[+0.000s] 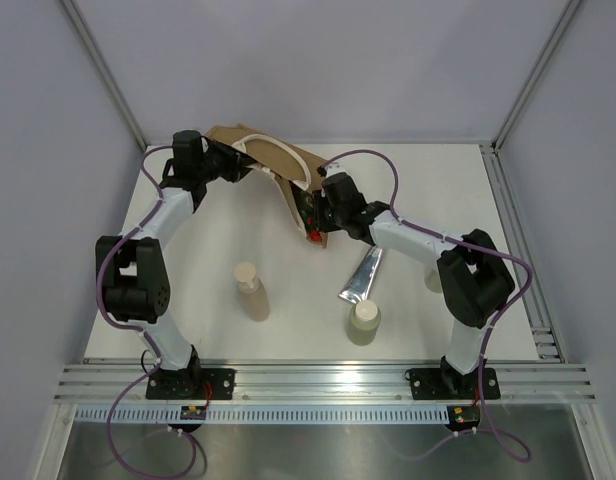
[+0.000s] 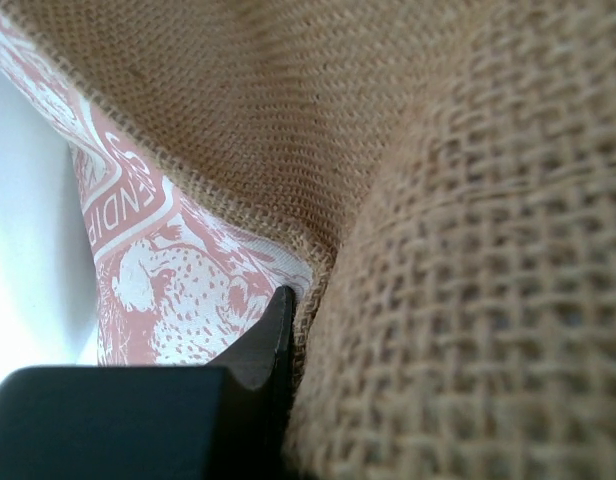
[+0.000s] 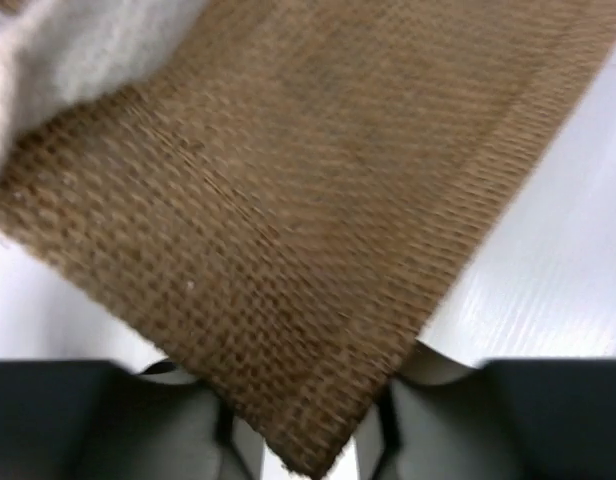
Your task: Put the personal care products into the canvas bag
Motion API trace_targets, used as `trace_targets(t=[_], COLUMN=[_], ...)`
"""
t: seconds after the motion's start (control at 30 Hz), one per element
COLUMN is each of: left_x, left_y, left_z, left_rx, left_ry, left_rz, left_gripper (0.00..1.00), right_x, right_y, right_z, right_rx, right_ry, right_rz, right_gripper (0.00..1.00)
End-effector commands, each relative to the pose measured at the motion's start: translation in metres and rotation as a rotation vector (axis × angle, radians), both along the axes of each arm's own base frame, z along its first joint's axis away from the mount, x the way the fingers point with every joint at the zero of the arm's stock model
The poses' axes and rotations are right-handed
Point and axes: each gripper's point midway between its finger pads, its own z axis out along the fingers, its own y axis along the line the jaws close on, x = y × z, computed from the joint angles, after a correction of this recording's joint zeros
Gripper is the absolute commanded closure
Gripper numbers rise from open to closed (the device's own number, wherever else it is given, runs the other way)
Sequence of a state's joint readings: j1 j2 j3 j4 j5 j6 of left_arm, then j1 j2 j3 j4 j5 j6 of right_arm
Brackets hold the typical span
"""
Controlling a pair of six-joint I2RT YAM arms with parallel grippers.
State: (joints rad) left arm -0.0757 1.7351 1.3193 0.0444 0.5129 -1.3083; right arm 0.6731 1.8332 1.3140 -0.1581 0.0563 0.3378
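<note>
The canvas bag [image 1: 280, 160] lies at the back of the table, its mouth facing the right arm. My left gripper [image 1: 231, 160] is shut on the bag's jute edge [image 2: 318, 260], beside the printed front. My right gripper [image 1: 314, 212] is at the bag's mouth. Its jaws stand open around a jute corner [image 3: 288, 220] without pinching it. A red cap [image 1: 314, 237] shows just below that gripper. The silver-blue tube [image 1: 361, 276] lies on the table. Two beige bottles [image 1: 252, 291] [image 1: 365, 323] stand nearer the front.
A further pale bottle [image 1: 433, 281] is half hidden behind the right forearm. The white table [image 1: 188, 300] ends at metal rails along the front and right. Grey walls close in on the left, right and back.
</note>
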Motion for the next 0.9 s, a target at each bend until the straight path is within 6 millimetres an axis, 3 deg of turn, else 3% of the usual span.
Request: trace_targets(t=[0.0,0.03,0.07,0.13,0.27,0.3,0.37,0.4,0.43,0.5,0.53,0.6,0.63,0.73,0.87], left_x=[-0.026,-0.026,-0.026,-0.026,-0.030,-0.030,-0.035,-0.036,-0.044,-0.049,-0.057,-0.060,-0.066,-0.067,-0.062], left_y=[-0.008,-0.008,-0.008,-0.008,-0.008,-0.008,-0.007,-0.005,-0.003,0.006,0.010,0.021,0.024,0.032,0.039], left_z=[0.121,0.120,0.119,0.119,0.113,0.110,0.104,0.099,0.079,0.065,0.048,0.032,0.021,0.008,-0.008], left_rx=[-0.091,-0.090,-0.090,-0.083,-0.055,-0.023,0.039,0.138,0.188,0.323,0.363,0.465,0.489,0.553,0.578], left_ry=[-0.325,-0.324,-0.322,-0.325,-0.313,-0.326,-0.301,-0.344,-0.254,-0.255,-0.190,-0.167,-0.117,-0.082,-0.041], left_rz=[-0.091,-0.093,-0.094,-0.097,-0.112,-0.122,-0.147,-0.175,-0.194,-0.213,-0.227,-0.238,-0.254,-0.270,-0.281], left_gripper=[1.00,1.00,1.00,1.00,1.00,1.00,1.00,1.00,1.00,1.00,1.00,1.00,1.00,1.00,1.00], right_x=[0.024,0.022,0.022,0.026,0.042,0.050,0.061,0.063,0.075,0.078,0.083,0.081,0.080,0.082,0.099], right_y=[-0.008,-0.010,-0.011,-0.011,-0.022,-0.033,-0.040,-0.045,-0.054,-0.061,-0.062,-0.062,-0.062,-0.061,-0.066], right_z=[0.053,0.059,0.062,0.069,0.090,0.096,0.127,0.134,0.168,0.193,0.228,0.251,0.273,0.288,0.266], right_rx=[0.076,0.082,0.082,0.091,0.124,0.129,0.187,0.204,0.252,0.294,0.338,0.384,0.409,0.449,0.545], right_ry=[-0.164,-0.180,-0.189,-0.207,-0.233,-0.241,-0.269,-0.247,-0.282,-0.272,-0.315,-0.316,-0.349,-0.353,-0.225], right_rz=[-0.085,-0.081,-0.075,-0.061,-0.058,-0.073,-0.068,-0.058,-0.061,-0.055,-0.036,-0.025,-0.011,-0.019,-0.086], right_gripper=[0.68,0.72,0.84,0.98,1.00,1.00,1.00,1.00,1.00,1.00,1.00,1.00,1.00,1.00,1.00])
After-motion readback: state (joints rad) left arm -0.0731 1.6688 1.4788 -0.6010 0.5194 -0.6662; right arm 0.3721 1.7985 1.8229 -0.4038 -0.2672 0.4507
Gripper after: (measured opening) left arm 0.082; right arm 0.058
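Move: The canvas bag's near right-hand rim corner is already between the right hand's half-open fingers, roughly at the hand point. The green bottle inside the bag lies about 3 cm left and 1 cm ahead of the hand, some 7 cm lower; the silver tube lies about 10 cm right and 14 cm back, 10 cm below. From the left hand, already shut on the rim's left side, that corner is about 16 cm right, 12 cm back and 12 cm lower. Right hand pinches the bag corner, lifts it about 20 cm and forward-right; left hand draws its rim back. ##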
